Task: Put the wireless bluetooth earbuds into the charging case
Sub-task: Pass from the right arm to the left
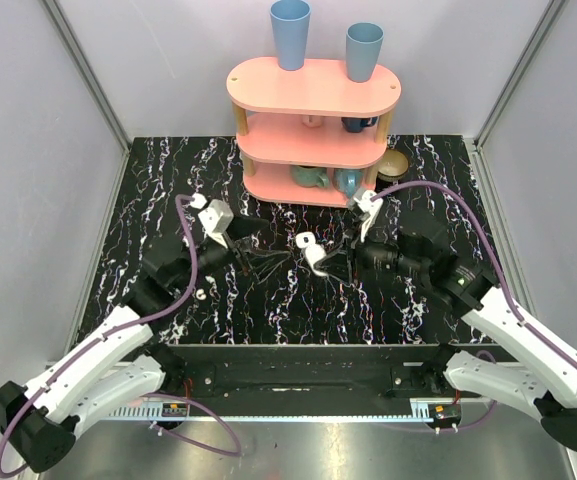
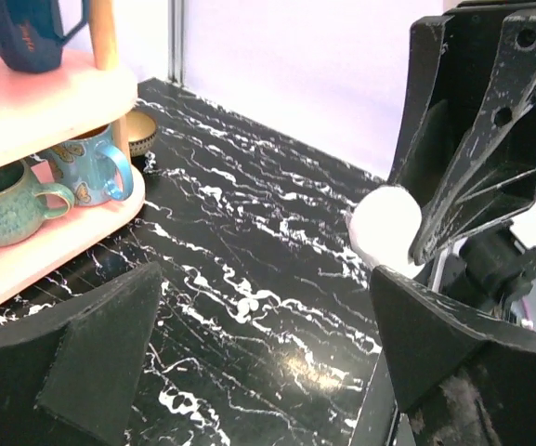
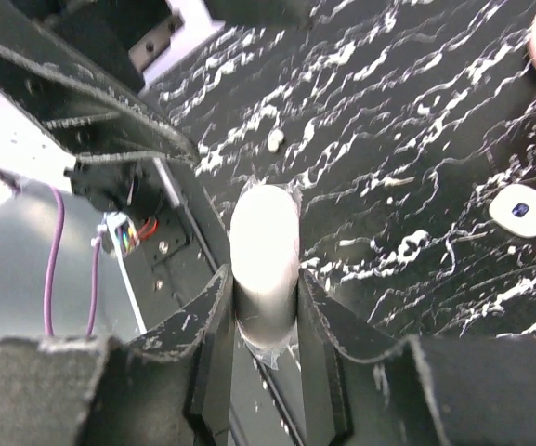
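Note:
The white glossy charging case [image 3: 266, 223] sits upright between the pads of my right gripper [image 3: 263, 274], which is shut on it above the table's middle [image 1: 316, 260]. In the left wrist view the case [image 2: 384, 228] shows as a white blob pinched by the right gripper's black fingers [image 2: 463, 167]. My left gripper [image 2: 263, 279] stands open just left of the case, with nothing between its fingers, only marble below [image 1: 265, 262]. A small white piece with a dark spot [image 3: 523, 209], possibly an earbud, lies on the table. Another small white piece [image 1: 200, 295] lies by the left forearm.
A pink three-tier shelf [image 1: 313, 88] stands at the back with two blue cups [image 1: 290, 35] on top and mugs [image 2: 91, 167] on its lower tiers. A small wooden bowl [image 1: 395, 163] sits right of the shelf. Grey walls enclose the black marble table [image 1: 438, 310].

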Robot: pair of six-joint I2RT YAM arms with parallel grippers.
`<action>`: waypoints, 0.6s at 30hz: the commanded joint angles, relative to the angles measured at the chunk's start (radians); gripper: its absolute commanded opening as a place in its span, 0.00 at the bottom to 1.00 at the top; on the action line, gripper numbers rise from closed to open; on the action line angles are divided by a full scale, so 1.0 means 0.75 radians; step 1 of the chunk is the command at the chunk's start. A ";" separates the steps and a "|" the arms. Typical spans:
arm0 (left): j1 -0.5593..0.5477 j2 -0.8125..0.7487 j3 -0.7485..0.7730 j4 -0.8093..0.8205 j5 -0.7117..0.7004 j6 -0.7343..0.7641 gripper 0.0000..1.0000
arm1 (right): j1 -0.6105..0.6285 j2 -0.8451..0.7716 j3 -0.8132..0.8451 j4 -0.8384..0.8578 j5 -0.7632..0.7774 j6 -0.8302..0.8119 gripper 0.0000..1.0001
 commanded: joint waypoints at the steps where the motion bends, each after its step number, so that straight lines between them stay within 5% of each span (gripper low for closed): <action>1: 0.005 -0.068 -0.135 0.507 -0.156 -0.284 0.99 | 0.000 -0.105 -0.105 0.455 0.194 0.240 0.00; 5: 0.003 -0.053 -0.280 0.816 -0.139 -0.445 0.99 | -0.002 -0.185 -0.244 0.825 0.317 0.389 0.00; 11: -0.032 0.081 -0.323 1.224 -0.064 -0.549 0.99 | -0.002 -0.204 -0.346 1.066 0.337 0.545 0.00; 18: -0.059 0.231 -0.348 1.548 -0.041 -0.650 0.99 | -0.002 -0.175 -0.322 1.051 0.203 0.541 0.00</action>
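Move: The white case, already pinched in the right hand, lies about 7 cm to the right of the open left fingers, some 3 cm back and about a centimetre lower. From the right hand, the left gripper it is being brought to lies some 7 cm left, 4 cm ahead and 2 cm higher. On the table, about 29 cm below the left hand, a white piece with a blue dot lies roughly 8 cm ahead and 5 cm right of that hand; the pink shelf's middle is about 23 cm ahead and 8 cm right of it. The right hand lifts the still-pinched case about 8 cm and carries it some 3 cm forward beside the left gripper, tipping its fingers up by roughly 30 degrees and swinging them slightly clockwise, while its grip stays as it was. The left hand rises too, about 4.5 cm, edging a centimetre or so back and to the right towards the case and tilting its fingers up by nearly 30 degrees, and its fingers stay wide open without closing on anything. ##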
